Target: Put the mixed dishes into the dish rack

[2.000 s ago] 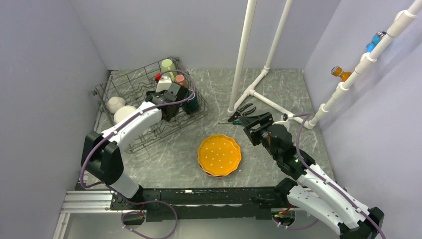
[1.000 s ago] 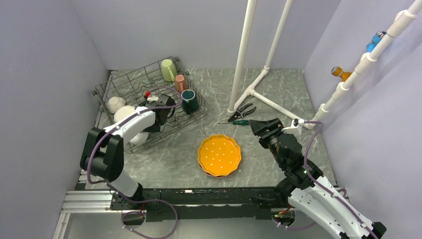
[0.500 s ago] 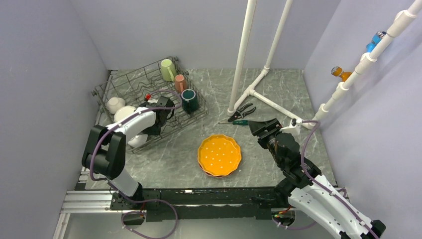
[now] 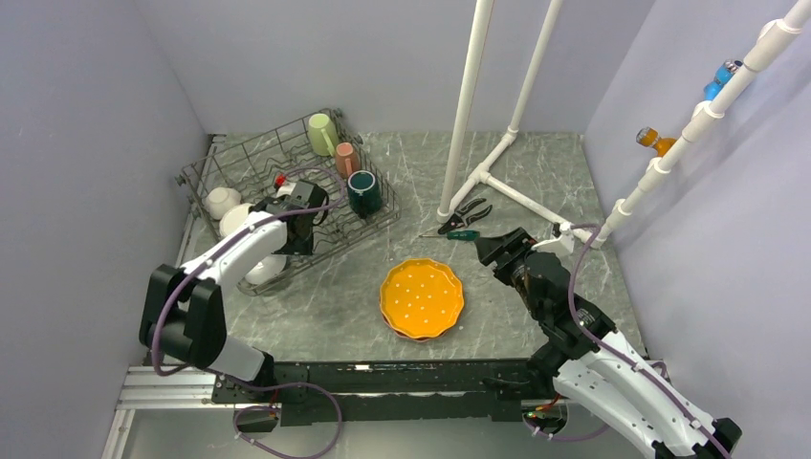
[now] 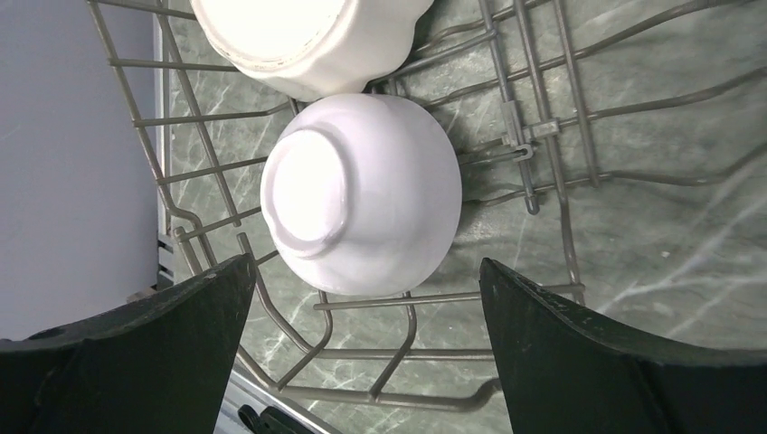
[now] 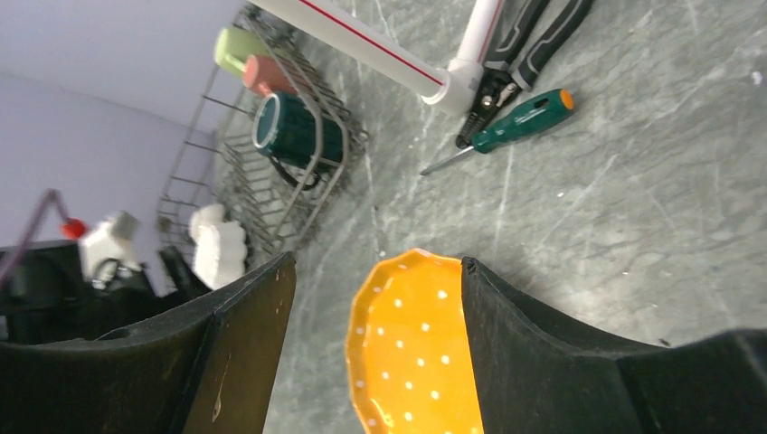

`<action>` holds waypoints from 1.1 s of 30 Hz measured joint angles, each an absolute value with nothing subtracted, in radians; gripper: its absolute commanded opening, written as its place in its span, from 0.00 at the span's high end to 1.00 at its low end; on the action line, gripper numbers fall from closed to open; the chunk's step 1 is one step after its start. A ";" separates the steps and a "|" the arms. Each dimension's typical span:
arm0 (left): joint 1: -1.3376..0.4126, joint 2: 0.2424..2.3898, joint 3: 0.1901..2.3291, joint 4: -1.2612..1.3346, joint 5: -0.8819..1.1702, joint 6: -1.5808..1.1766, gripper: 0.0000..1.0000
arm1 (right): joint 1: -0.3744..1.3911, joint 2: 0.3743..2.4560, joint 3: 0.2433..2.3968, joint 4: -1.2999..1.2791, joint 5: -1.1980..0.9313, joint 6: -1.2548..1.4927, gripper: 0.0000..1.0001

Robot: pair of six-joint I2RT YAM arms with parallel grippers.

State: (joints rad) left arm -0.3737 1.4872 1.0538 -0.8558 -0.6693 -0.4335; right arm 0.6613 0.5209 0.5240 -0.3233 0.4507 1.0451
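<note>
The dish rack [image 4: 251,161] stands at the back left with a pale green mug [image 4: 321,134], a pink mug [image 4: 346,159] and a dark teal mug [image 4: 363,193] along its right side. A plain white bowl [image 5: 362,194] lies upside down on the rack wires [image 5: 543,127], beside a scalloped bowl [image 5: 307,36]. My left gripper [image 5: 366,271] hovers open just above the white bowl [image 4: 265,269], touching nothing. Stacked orange dotted plates [image 4: 421,298] lie on the table. My right gripper [image 4: 497,251] hangs open just right of the plates [image 6: 416,353].
Black-handled pliers [image 4: 467,212] and a green screwdriver [image 4: 461,234] lie behind the plates. White pipes [image 4: 464,105] rise from the table's middle back and run along the right wall. Another white dish [image 4: 221,200] sits at the rack's left end.
My left gripper has opened wide and let go of the white bowl, which now rests in the rack's near corner. My right gripper has shifted slightly to the right and front.
</note>
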 measured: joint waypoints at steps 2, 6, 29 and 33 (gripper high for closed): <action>-0.373 1.456 1.054 -0.852 -0.657 -0.427 0.04 | 0.661 0.548 0.545 -0.352 0.445 1.007 0.30; -0.373 1.397 1.054 -0.831 -0.630 -0.412 0.01 | 0.661 0.612 0.589 -0.385 0.431 0.953 0.31; -0.316 1.617 1.029 -0.775 -0.675 -0.370 0.53 | 0.662 0.601 0.572 -0.372 0.373 0.934 0.30; -0.315 1.611 1.037 -0.772 -0.693 -0.362 0.70 | 0.661 0.592 0.567 -0.373 0.378 0.931 0.30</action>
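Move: The smooth white bowl sits on its side at the rack's near left corner, its middle about 4 cm ahead of the left hand, 3 cm left and 4 cm below. The scalloped white bowl stands roughly 14 cm ahead and 9 cm left of that hand, the dark green mug about 20 cm ahead and 23 cm right. From the right hand, the smooth bowl lies some 60 cm left, 7 cm ahead and 15 cm lower. Lift the open left gripper about 2 cm clear, then bring it back down some 6 cm and a little left over the smooth white bowl, tipping the fingers slightly downward. Straddle the bowl from base side to rim side, then close the fingers to roughly half open, pinching it. Meanwhile let the right hand sink slightly and roll its left side down about 10 degrees. ##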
